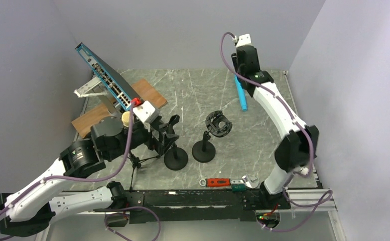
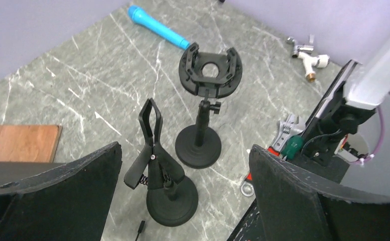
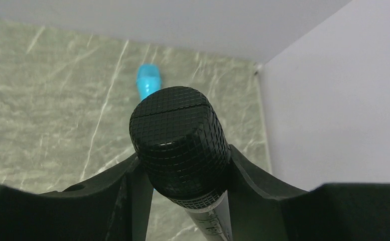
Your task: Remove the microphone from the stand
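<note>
My right gripper [image 3: 182,165] is shut on a black microphone [image 3: 177,140] with a mesh head, held raised at the back right of the table, by the far wall. A blue microphone [image 1: 240,94] lies flat on the table below it; it also shows in the right wrist view [image 3: 147,80]. Two black stands are at mid table: a spring-clip stand [image 1: 175,158] and a shock-mount stand [image 1: 204,149]; neither holds anything. My left gripper [image 2: 185,150] is open and empty, hovering above the clip stand [image 2: 171,198], with the shock-mount stand [image 2: 199,145] just beyond.
A blue network switch [image 1: 107,78] leans over a wooden board [image 1: 147,93] at the back left. A red-handled wrench [image 1: 217,182] and a green-handled tool [image 1: 239,187] lie at the near edge. A white pipe fitting [image 2: 310,60] lies to the right.
</note>
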Robot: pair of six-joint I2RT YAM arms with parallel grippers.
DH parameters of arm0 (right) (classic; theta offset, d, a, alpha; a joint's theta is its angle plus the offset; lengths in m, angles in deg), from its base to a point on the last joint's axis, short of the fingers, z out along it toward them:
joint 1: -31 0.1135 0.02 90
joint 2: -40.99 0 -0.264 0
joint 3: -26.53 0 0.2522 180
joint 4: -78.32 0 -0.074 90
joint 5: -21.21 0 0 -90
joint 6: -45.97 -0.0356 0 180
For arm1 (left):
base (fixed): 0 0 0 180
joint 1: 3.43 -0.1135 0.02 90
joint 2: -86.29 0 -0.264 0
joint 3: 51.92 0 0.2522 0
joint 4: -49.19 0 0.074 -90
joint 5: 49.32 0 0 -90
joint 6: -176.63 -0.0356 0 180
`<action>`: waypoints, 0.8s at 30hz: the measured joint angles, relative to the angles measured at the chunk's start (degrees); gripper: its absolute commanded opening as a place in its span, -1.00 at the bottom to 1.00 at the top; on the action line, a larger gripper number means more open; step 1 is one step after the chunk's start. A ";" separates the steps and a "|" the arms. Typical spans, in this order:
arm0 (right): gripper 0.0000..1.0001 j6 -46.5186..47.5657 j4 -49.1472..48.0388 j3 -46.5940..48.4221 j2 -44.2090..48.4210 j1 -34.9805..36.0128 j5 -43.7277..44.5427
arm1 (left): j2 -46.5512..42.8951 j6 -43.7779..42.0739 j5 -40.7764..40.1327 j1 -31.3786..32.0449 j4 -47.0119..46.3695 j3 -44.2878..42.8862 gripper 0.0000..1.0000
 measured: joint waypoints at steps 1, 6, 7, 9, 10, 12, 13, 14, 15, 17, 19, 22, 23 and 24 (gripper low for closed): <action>-1.00 -1.77 3.41 2.78 -3.06 -1.31 -1.66 | 0.13 -0.04 0.37 -0.02 0.31 -1.07 0.99; -1.00 -9.20 18.62 20.74 -21.55 -7.19 -9.42 | -0.09 -0.50 1.86 -0.02 1.49 -4.79 0.99; -1.00 -10.36 21.00 23.45 -24.70 -8.04 -10.38 | -0.20 -0.59 2.19 -0.02 1.51 -5.14 0.99; -1.00 -12.33 25.27 26.91 -29.86 -9.51 -11.82 | -0.61 -0.87 2.69 -0.02 1.49 -5.70 0.99; -1.00 -12.94 26.58 27.39 -31.30 -10.03 -12.20 | -0.83 -1.03 2.89 -0.02 1.44 -5.81 0.99; -1.00 -13.90 29.07 27.47 -33.48 -11.19 -12.92 | -1.33 -1.66 3.23 -0.02 1.29 -5.86 0.99; -1.00 -14.19 29.92 27.47 -34.14 -11.67 -13.20 | -1.60 -2.05 3.32 -0.02 1.18 -5.86 0.99; -1.00 -14.51 30.16 27.47 -34.58 -12.22 -13.81 | -1.73 -2.49 3.34 -0.02 1.16 -5.86 0.99; -1.00 -14.78 30.14 27.47 -34.80 -12.92 -14.56 | -1.81 -3.23 3.26 -0.02 1.16 -5.86 0.99; -1.00 -15.26 30.29 28.20 -35.39 -13.88 -16.50 | -1.81 -4.46 2.80 -0.02 1.14 -5.86 0.99; -1.00 -15.65 29.73 30.25 -36.72 -15.28 -19.06 | -1.79 -6.19 1.99 -0.02 0.98 -5.81 0.99; -1.00 -15.80 28.22 32.46 -39.17 -16.90 -21.46 | -2.03 -8.22 1.14 -0.02 -0.55 -5.03 0.99; -1.00 -15.85 27.71 33.48 -40.46 -17.33 -21.99 | -2.27 -9.05 0.92 -0.02 -1.31 -4.42 0.99; -1.00 -15.91 27.12 34.49 -41.75 -17.75 -22.14 | -2.45 -9.60 0.76 -0.02 -1.86 -3.87 0.99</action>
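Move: The right gripper still holds the black microphone. Its place is the bare table to the right of the blue microphone, about 4 cm ahead of this hand, 8 cm to its right and 27 cm below. The blue microphone lies 6 cm ahead and 2 cm right, equally low. The empty round-clamp stand is some 21 cm back and 17 cm left. From the left hand, that spot is roughly 35 cm ahead and 39 cm right, about 30 cm down. Swing the right gripper steeply down, some 22 cm, working forward and to the right by somewhat under 10 cm each, to bring the black microphone down just right of the blue one; tip the hand about 30 degrees downward, let its left side rise, and keep the fingers shut on the microphone's head. Meanwhile raise the open left gripper about 5 cm, tilting it slightly up. ##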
